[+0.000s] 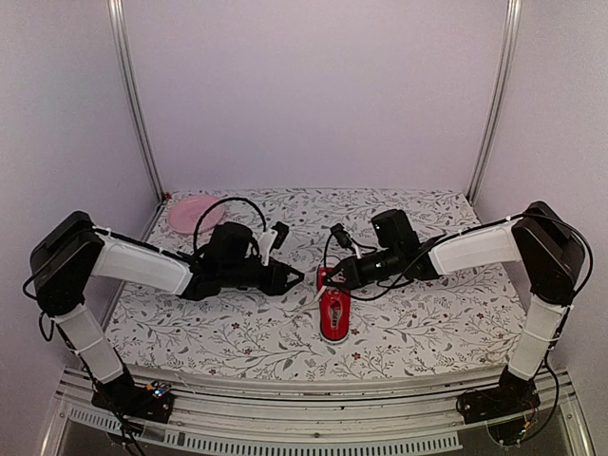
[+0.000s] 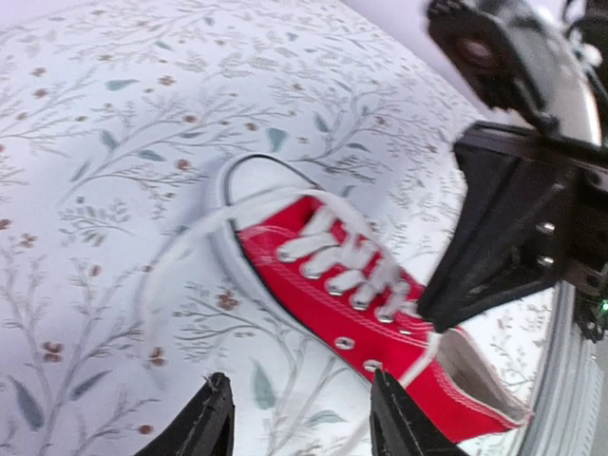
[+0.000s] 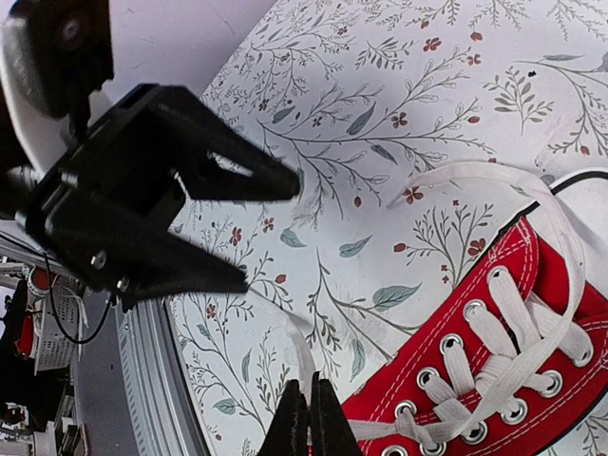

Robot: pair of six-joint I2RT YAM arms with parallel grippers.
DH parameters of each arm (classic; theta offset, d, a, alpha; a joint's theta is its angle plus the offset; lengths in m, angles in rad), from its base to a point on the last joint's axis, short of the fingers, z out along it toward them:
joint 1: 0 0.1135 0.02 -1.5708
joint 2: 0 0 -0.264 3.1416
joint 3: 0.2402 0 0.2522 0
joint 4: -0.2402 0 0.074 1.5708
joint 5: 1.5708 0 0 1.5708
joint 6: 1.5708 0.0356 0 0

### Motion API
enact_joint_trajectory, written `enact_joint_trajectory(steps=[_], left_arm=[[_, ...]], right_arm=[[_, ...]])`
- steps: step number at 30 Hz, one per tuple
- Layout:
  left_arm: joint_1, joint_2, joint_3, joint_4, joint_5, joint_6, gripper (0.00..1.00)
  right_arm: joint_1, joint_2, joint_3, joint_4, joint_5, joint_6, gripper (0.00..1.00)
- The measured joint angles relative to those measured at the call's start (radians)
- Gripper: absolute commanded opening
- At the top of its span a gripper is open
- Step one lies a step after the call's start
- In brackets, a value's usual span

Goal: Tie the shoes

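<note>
The small red sneaker (image 1: 333,315) with white laces lies on the floral table cover, toe toward the back of the table. In the left wrist view the shoe (image 2: 332,304) lies just beyond my open, empty left gripper (image 2: 304,423), whose fingers stand apart over the cover beside it. My left gripper (image 1: 296,277) hovers left of the shoe's toe end. My right gripper (image 1: 324,278) is over the shoe's toe end. In the right wrist view it (image 3: 309,413) is shut on a white lace end (image 3: 302,351) beside the shoe (image 3: 494,380). The other lace (image 3: 475,176) loops round the toe.
A pink plate (image 1: 190,211) sits at the back left corner of the table. The two grippers are close together, tips nearly facing; the left one (image 3: 274,231) fills the upper left of the right wrist view. The table's front rail (image 1: 313,389) runs below the shoe.
</note>
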State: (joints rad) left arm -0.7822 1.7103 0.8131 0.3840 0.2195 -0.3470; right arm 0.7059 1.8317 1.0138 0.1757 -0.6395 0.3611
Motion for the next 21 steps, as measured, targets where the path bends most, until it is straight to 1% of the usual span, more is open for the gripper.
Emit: enact_joint_trajectory(steps=[3,7,10,14,21], left_arm=[[0.053,0.011,0.026,-0.044,-0.038,0.046,0.46],[0.093,0.087,0.105,-0.106,-0.089,0.122,0.46],[0.102,0.153,0.16,-0.143,-0.101,0.166,0.46],[0.102,0.217,0.22,-0.197,-0.113,0.2,0.49],[0.09,0.262,0.256,-0.24,-0.172,0.224,0.49]], right_arm=[[0.0,-0.004,-0.008,0.0,0.003,0.0,0.02],[0.0,-0.004,-0.011,0.0,0.004,0.0,0.02],[0.0,-0.004,-0.012,0.0,0.006,0.0,0.02],[0.0,-0.005,-0.013,0.0,0.011,0.0,0.02],[0.0,-0.005,-0.013,0.0,0.012,0.001,0.02]])
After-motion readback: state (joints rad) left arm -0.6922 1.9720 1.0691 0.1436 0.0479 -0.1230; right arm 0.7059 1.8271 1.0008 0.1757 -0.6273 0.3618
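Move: The loose lace end lies on the table just left of the shoe's toe. From the left hand it is about 9 cm ahead, only some 1 cm to the left and roughly 10 cm below. The shoe's middle sits about 10 cm right of this hand, level with it and 8 cm down; its toe is some 12 cm ahead and 9 cm right. From the right hand that lace end is about 9 cm ahead, 10 cm left and 10 cm below. The left hand, empty and with its fingers staying about half open, swings forward some 7 cm and a little left, alongside the shoe towards its toe, then turns the motion downward and sinks about 7 cm to the loose lace on the table, its fingertips tipping some 20 degrees more steeply down. The right hand stays practically in place over the shoe with its fingers shut, still pinching the other lace while the left comes down around the loose one, not yet closing on it. ##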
